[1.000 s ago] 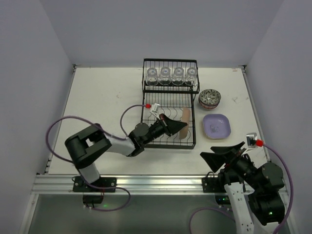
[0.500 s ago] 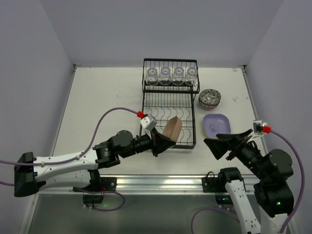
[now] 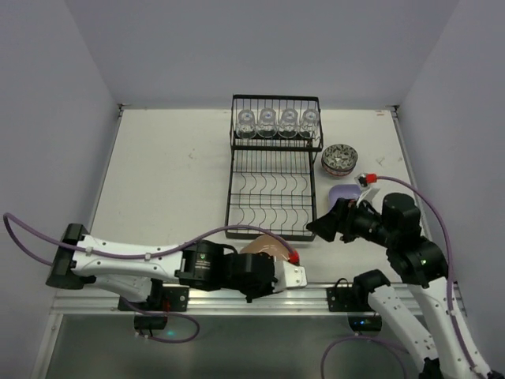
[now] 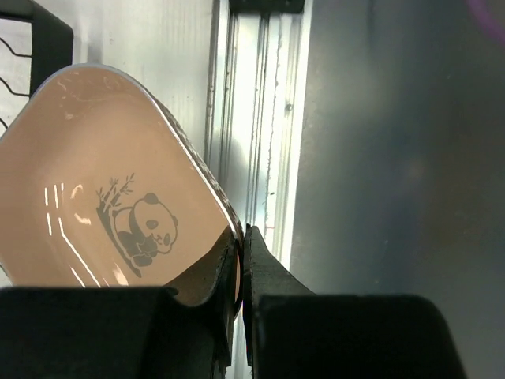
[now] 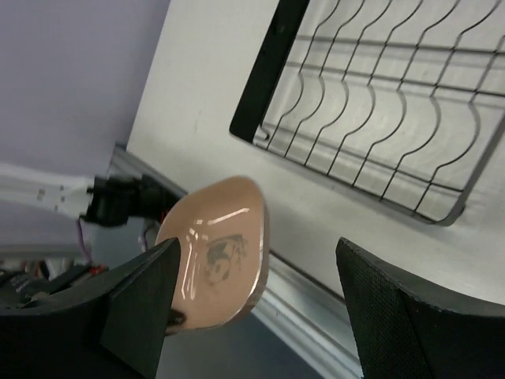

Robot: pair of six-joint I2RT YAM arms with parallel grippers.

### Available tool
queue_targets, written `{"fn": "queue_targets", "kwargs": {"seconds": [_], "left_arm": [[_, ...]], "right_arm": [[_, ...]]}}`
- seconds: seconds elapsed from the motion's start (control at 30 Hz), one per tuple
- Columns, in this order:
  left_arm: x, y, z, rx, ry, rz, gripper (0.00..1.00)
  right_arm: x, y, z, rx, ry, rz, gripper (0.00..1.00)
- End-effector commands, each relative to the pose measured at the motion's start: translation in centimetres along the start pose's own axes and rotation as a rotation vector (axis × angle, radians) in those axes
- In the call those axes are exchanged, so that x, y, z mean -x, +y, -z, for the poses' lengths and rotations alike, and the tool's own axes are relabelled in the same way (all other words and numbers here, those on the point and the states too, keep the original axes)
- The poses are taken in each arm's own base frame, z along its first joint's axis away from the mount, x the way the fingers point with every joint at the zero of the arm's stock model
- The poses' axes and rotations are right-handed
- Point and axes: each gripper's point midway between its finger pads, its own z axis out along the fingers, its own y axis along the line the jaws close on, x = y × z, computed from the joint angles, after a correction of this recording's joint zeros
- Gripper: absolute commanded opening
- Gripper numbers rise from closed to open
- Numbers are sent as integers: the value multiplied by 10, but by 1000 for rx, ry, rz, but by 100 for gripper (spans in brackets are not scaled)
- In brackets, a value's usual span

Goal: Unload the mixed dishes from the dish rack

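The black wire dish rack [image 3: 272,178] stands at the table's middle back, its lower plate slots bare. Several clear glasses [image 3: 276,122] sit on its upper shelf. My left gripper [image 3: 263,259] is shut on the rim of the brown panda plate [image 3: 264,245] and holds it tilted at the table's front edge. The grip shows in the left wrist view [image 4: 241,260], with the plate [image 4: 110,189] to the left. My right gripper [image 3: 319,229] is open and empty by the rack's front right corner, facing the plate [image 5: 217,260]. No yellow plate is in view.
Stacked patterned bowls [image 3: 340,159] sit right of the rack. The purple plate [image 3: 341,192] lies below them, partly hidden by my right arm. The metal rail [image 3: 237,296] runs along the front edge. The rack's front edge [image 5: 379,103] fills the top of the right wrist view.
My left arm has drawn the brown plate out of the rack's lower slots down to the table's front edge. My right arm has swung left and a little lower toward the rack's front right corner.
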Motion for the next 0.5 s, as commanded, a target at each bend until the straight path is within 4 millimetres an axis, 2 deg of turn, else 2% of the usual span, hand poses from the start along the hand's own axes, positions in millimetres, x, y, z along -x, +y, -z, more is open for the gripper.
{"fn": "queue_targets", "kwargs": {"seconds": [0.0, 0.03, 0.07, 0.13, 0.23, 0.37, 0.4, 0.47], "left_arm": [[-9, 8, 1, 51, 158, -194, 0], [-12, 12, -2, 87, 197, -215, 0], [-12, 11, 2, 100, 238, -237, 0], [-21, 14, -5, 123, 321, -309, 0], [-17, 6, -7, 89, 321, -353, 0], [-10, -5, -4, 29, 293, -351, 0], [-9, -7, -3, 25, 288, -353, 0], [-9, -7, -2, 24, 286, -352, 0]], "right_arm": [[-27, -8, -13, -38, 125, 71, 80], [-42, -2, -16, -15, 190, 99, 79], [-53, -8, -25, -40, 247, 102, 78], [-62, -12, -34, -71, 280, 129, 74], [-92, 0, -45, -28, 398, 204, 66], [-107, -4, -57, -84, 477, 267, 52], [-109, -4, -61, -83, 486, 272, 46], [-111, -3, -64, -67, 492, 278, 42]]}}
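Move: The brown plate hangs from the left gripper by its rim, its middle roughly 6 cm ahead of that hand and about level with it. From the open right gripper, the brown plate lies about 13 cm to the left, 8 cm back and 9 cm below. The dish rack's middle is some 17 cm ahead and 10 cm left of the right hand, the purple plate on the table about 11 cm ahead and 10 cm to its right, both far below. Bring the right gripper down about 11 cm, while swinging it left and somewhat back, onto the free far-right rim of the brown plate; turn it counter-clockwise, tip it downward, and close the fingers to about half as you arrive. Keep the left pinch on the rim, lowering that hand some 3 cm and tilting its fingers steeper down. ##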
